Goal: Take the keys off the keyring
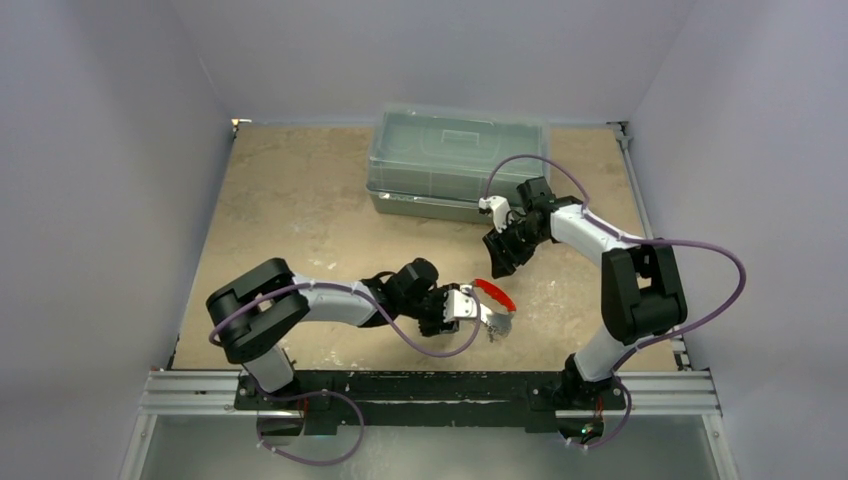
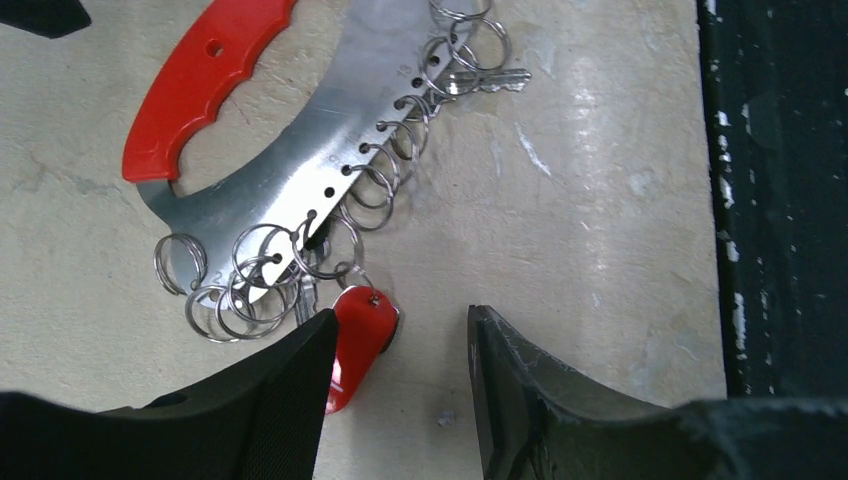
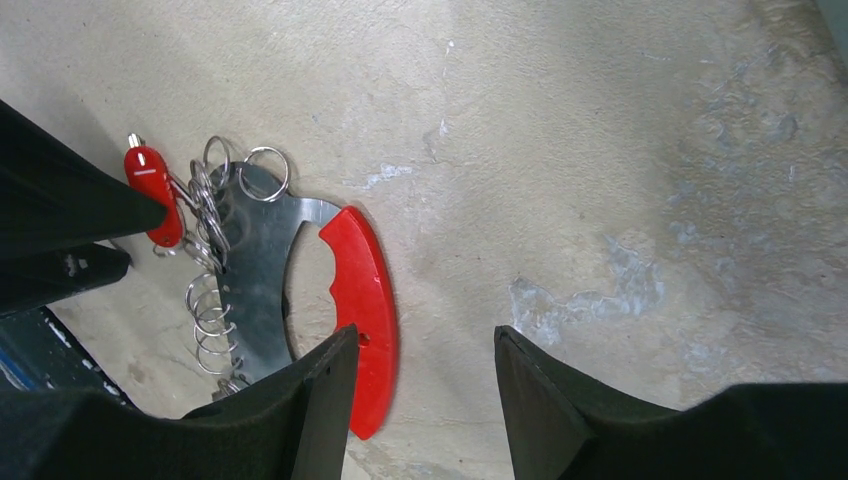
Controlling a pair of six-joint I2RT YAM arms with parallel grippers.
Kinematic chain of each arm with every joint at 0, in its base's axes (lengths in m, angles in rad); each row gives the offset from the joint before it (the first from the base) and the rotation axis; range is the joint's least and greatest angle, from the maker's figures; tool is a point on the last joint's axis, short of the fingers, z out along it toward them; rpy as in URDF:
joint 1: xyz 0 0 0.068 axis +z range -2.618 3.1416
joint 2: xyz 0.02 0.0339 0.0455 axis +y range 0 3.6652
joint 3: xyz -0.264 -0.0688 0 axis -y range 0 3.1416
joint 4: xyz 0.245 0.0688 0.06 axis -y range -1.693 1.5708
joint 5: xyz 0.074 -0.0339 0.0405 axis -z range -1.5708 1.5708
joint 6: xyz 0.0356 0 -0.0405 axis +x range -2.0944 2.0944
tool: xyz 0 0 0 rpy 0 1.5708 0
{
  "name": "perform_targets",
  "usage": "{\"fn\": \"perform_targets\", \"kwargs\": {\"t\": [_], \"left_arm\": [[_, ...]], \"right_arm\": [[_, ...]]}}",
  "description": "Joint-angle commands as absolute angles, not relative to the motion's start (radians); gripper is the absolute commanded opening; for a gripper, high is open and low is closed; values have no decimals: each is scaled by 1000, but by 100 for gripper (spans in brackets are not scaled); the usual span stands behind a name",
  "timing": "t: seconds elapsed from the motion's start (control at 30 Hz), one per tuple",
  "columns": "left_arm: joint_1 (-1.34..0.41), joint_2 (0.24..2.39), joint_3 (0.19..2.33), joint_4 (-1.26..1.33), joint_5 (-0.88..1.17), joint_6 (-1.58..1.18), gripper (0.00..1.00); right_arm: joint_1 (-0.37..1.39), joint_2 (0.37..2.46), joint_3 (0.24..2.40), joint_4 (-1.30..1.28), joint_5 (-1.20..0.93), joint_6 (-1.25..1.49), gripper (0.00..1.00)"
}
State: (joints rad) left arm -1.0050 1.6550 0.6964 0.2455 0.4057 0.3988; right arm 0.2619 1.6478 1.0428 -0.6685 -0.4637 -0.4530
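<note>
The keyring (image 2: 300, 150) is a silvery crescent plate with a red grip (image 2: 200, 80) and several wire loops along its edge; it lies flat on the table near the front (image 1: 495, 293). A red-headed key (image 2: 358, 340) hangs from a loop at one end, and a silver key (image 2: 490, 80) lies at the other. My left gripper (image 2: 403, 325) is open low over the table, its left finger against the red key head, which is not clamped. My right gripper (image 3: 425, 335) hovers open beyond the keyring (image 3: 260, 260), holding nothing. The right wrist view also shows the red-headed key (image 3: 155, 195).
A large clear plastic box (image 1: 458, 160) stands at the back of the table, behind the right arm. The black mounting rail (image 2: 780, 200) runs along the near table edge, close to the keyring. Grey walls enclose the table on three sides.
</note>
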Motion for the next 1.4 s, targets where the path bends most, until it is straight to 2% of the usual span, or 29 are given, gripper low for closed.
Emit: {"fn": "perform_targets", "kwargs": {"t": [0.0,0.23,0.53,0.73,1.0,1.13,1.37], "left_arm": [[-1005,1683,743,325,361,359,49],[-1003,1752,798,308,334,343,47],[-1000,1721,814,234,292,353,1],[-999,1660,867,94,284,391,0],[-974,1651,1013,-145,318,447,0],[-952,1639,1059,-257,322,457,0],[-952,1499,990,-353,278,564,0]], "right_arm": [[257,1618,1048,-678,-490,-456,56],[258,1601,1044,-683,-507,-462,56],[252,1567,1041,-689,-539,-477,57],[250,1522,1040,-657,-612,-499,57],[251,1465,970,-524,-863,-540,57],[252,1462,933,-405,-982,-499,57],[254,1389,797,-55,-1071,-360,57]]}}
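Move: The red penknife's ring end lies just in front of the left fingers; its middle is about 2 cm forward, 1 cm right and 1 cm below the left hand. The rings bunched at the plate's near end are some 5 cm forward and 3 cm right; the middle of the red-handled keyring plate is roughly 4 cm forward and 10 cm right. From the right hand the plate is about 8 cm back, 3 cm left and 4 cm below, the penknife 10 cm back and 11 cm left. The left fingers close fully at the penknife's ring after easing about 3 cm forward and right along the table. Keeping shut, the left hand then lifts some 5 cm, swinging left late on. Meanwhile the empty right hand, still open, rises and travels left about 6 cm each, tilting roughly 30 degrees until its fingers point more leftward. ##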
